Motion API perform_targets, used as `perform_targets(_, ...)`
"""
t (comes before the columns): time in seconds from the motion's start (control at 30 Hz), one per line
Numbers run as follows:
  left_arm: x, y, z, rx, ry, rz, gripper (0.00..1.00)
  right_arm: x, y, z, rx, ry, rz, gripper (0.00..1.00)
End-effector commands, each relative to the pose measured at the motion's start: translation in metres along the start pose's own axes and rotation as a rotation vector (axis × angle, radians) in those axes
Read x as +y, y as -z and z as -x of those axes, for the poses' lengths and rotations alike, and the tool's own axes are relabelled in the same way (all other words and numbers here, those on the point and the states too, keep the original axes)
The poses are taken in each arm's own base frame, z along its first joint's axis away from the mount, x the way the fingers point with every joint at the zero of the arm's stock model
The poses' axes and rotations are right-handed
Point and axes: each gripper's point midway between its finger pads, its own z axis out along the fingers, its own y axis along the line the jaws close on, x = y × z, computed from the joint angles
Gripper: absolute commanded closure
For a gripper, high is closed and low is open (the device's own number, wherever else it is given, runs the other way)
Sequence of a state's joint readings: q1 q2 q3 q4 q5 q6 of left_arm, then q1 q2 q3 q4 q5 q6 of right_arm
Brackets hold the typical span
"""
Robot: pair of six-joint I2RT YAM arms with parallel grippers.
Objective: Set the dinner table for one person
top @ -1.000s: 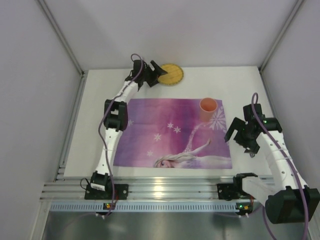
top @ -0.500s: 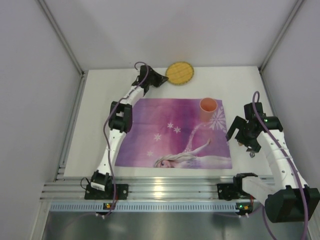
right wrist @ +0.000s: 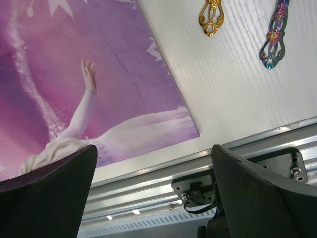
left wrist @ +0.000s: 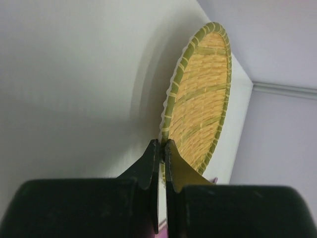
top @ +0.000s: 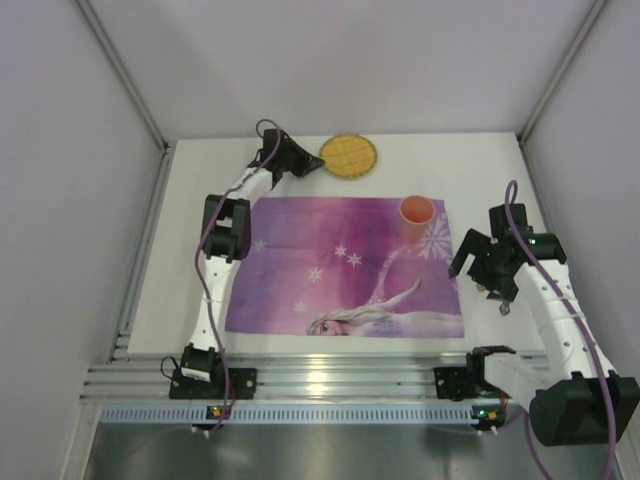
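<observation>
A round yellow woven plate (top: pixel 350 156) with a green rim lies at the far edge of the white dinner table (top: pixel 450 160). My left gripper (top: pixel 318 163) is shut on its near-left rim. In the left wrist view the two black fingers pinch the rim of the plate (left wrist: pixel 200 99), which looks tilted against the table (left wrist: pixel 74 74). The left gripper (left wrist: pixel 161 144) shows no gap. My right gripper (top: pixel 487 275) hangs open over the table to the right of the purple placemat (top: pixel 340 265), its jaws wide and holding nothing (right wrist: pixel 153 148).
A pink cup (top: pixel 417 210) stands upright on the placemat's far right corner. In the right wrist view a gold utensil handle (right wrist: pixel 211 17) and a rainbow utensil handle (right wrist: pixel 275 34) lie on the table beside the placemat (right wrist: pixel 99 74). Grey walls enclose three sides.
The left jaws went from open beside the plate to shut on its rim, and the plate shifted slightly right. The right arm barely moved.
</observation>
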State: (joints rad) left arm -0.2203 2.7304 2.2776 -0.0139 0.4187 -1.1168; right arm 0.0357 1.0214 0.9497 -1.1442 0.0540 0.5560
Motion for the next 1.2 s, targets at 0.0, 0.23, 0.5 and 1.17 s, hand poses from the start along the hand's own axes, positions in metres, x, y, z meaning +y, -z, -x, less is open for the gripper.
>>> perform_targets(0.0, -0.051, 0.064, 0.020, 0.027, -0.153, -0.026, 1.00, 0.013, 0.003, 0.013, -0.060, 0.001, 0.082, 0.00)
perform_targets(0.23, -0.095, 0.145, -0.006, 0.143, -0.144, -0.146, 1.00, 0.026, -0.002, 0.006, -0.046, 0.002, 0.167, 0.00)
perform_targets(0.5, -0.087, 0.199, -0.085, 0.296, -0.083, -0.157, 1.00, 0.030, -0.009, -0.008, -0.023, -0.005, 0.218, 0.00)
perform_targets(1.17, 0.019, 0.278, -0.208, 0.433, -0.263, 0.076, 1.00, 0.071, 0.094, 0.085, -0.403, -0.102, 0.404, 0.00)
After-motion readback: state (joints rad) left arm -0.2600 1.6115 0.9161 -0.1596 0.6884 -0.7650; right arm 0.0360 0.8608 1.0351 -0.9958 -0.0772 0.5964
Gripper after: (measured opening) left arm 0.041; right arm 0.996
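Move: The plate is already pinched by its left rim in the left gripper, its middle about 8 cm to the right and 2 cm ahead. The middle of the mat, where the plate is to go, lies some 34 cm back from that hand, 7 cm to its right and 2 cm lower. The cup stands about 24 cm back and 25 cm to its right. From the open right hand the mat's middle is roughly 14 cm ahead, 30 cm left and 10 cm below. Keep the left gripper shut on the plate's rim and draw it back about 34 cm towards the mat's middle, lifting it some 10 cm on the way and sinking about half of that again at the end, while the hand turns some 25 degrees clockwise. Leave the right gripper open and empty; late on, raise it and tip its fingers forward. ##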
